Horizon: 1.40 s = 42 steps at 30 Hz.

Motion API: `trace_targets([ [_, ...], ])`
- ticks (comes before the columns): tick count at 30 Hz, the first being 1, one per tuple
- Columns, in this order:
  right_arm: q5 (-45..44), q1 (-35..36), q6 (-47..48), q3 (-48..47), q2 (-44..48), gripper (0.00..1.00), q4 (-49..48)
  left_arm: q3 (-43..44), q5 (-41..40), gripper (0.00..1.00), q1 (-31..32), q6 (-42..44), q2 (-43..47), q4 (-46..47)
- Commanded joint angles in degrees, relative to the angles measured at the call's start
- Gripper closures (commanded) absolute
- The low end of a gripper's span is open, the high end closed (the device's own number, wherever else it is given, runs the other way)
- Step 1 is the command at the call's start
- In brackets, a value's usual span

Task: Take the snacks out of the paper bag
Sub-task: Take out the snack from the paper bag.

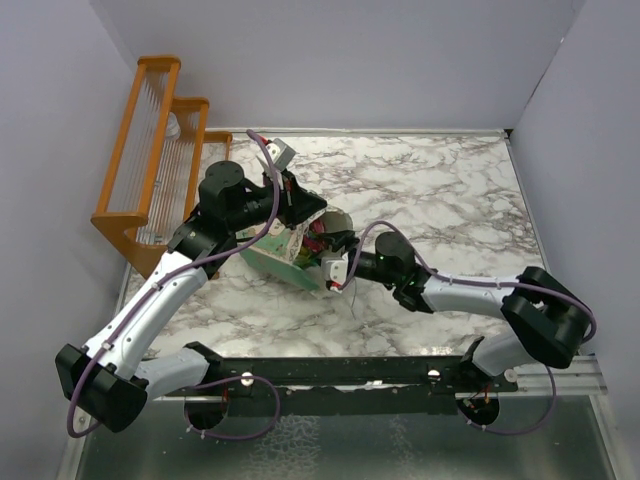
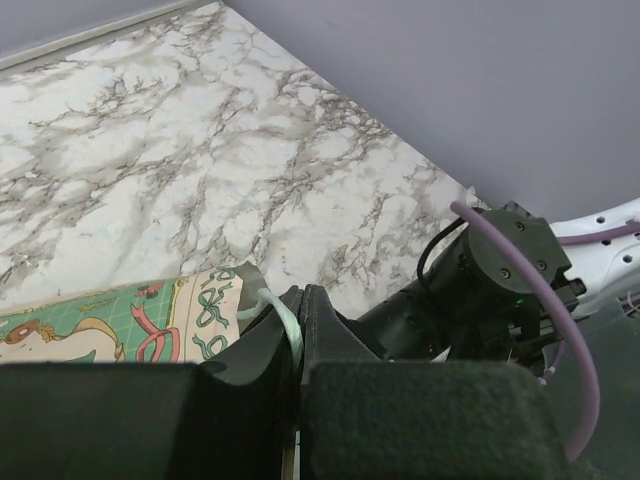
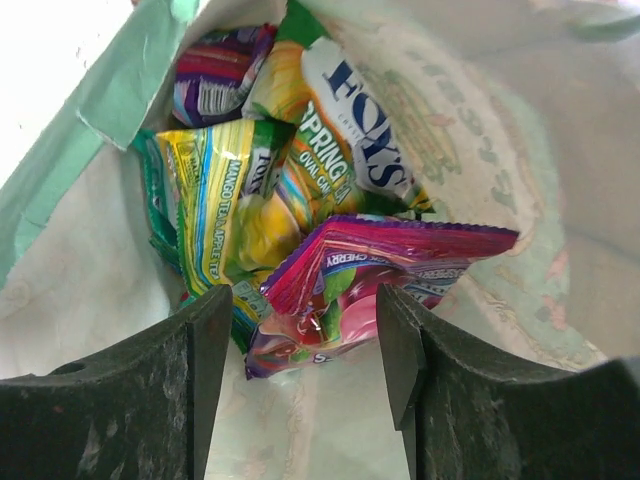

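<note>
The mint-green paper bag (image 1: 283, 256) lies on its side on the marble table, mouth facing right. My left gripper (image 1: 294, 204) is shut on the bag's upper rim; the left wrist view shows a mint strip of the paper bag (image 2: 120, 325) pinched between the jaws of the left gripper (image 2: 300, 300). My right gripper (image 1: 335, 255) reaches into the mouth. In the right wrist view the right gripper (image 3: 303, 300) is open, its jaws on either side of a pink cherry packet (image 3: 380, 270). Behind it lie a green-yellow packet (image 3: 225, 200), a Fox's packet (image 3: 345, 120) and a purple packet (image 3: 215, 75).
An orange wooden rack (image 1: 150, 165) stands against the left wall. Grey walls close in the table (image 1: 440, 190) at the back and sides. My right arm (image 2: 480, 285) crosses near the left gripper.
</note>
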<state>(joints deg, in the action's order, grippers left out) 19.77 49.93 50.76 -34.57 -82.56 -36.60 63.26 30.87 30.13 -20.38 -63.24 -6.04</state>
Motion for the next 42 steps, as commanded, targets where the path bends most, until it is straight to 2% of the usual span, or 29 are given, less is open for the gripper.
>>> trace_targets([
  [1,-1.95,0.60,2.93,-2.10,-3.83,0.41,-2.95,0.27,-1.03,1.00,0.26,-0.81,-0.21,1.25],
  [5,-5.48,0.60,0.39,-2.40,-7.57,0.42,-8.83,1.34,-0.94,1.00,0.26,-0.92,-0.64,0.22],
  [14,-5.52,0.76,-4.79,-2.56,-12.07,0.55,-16.63,2.55,-1.40,1.00,0.23,-0.71,-0.94,-1.61],
  [21,-4.74,1.04,-6.21,-2.07,-11.99,0.80,-16.44,2.60,-2.57,1.00,0.28,-0.69,-0.77,-2.28],
  [27,-0.15,1.13,-9.82,0.41,-5.38,0.98,-14.69,2.31,-4.25,1.00,0.24,-0.63,-0.19,-1.90],
  [32,1.54,1.13,-13.28,3.96,0.40,0.99,-14.89,1.79,-5.52,1.00,0.22,0.27,-0.04,-2.23],
  [38,7.89,1.13,-14.48,8.66,6.14,0.99,-16.01,1.12,-5.94,1.00,0.19,-0.79,-0.42,-1.19],
  [42,8.93,1.13,-16.47,10.61,13.10,0.99,-14.62,1.33,-6.91,1.00,0.23,-0.87,-0.74,-1.50],
])
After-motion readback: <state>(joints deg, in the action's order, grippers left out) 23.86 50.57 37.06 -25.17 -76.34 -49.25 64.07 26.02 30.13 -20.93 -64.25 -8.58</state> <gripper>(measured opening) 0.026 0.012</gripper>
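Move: The right hand is already open in the mouth of the tilted bag. The pink snack packet lies about 3 cm ahead of it, 3 cm to its left and 4 cm lower. Deeper in the bag, the green-white packet is some 4 cm ahead, 8 cm left and 5 cm down; the yellow packet is level with the hand, about 7 cm left and 5 cm down. From the left hand the pink packet lies roughly 22 cm below, 2 cm ahead and 3 cm left. Right fingers shut on the pink packet's near part, pinching it, after the hand has dipped some 3 cm, nudging forward and a little left into the bag. They then draw the packet back towards the robot about 6 cm, rising 4–5 cm and easing right towards the mouth, fingertips tipping up some 10 degrees. Left fingers keep their closed hold on the bag's handle cord. ##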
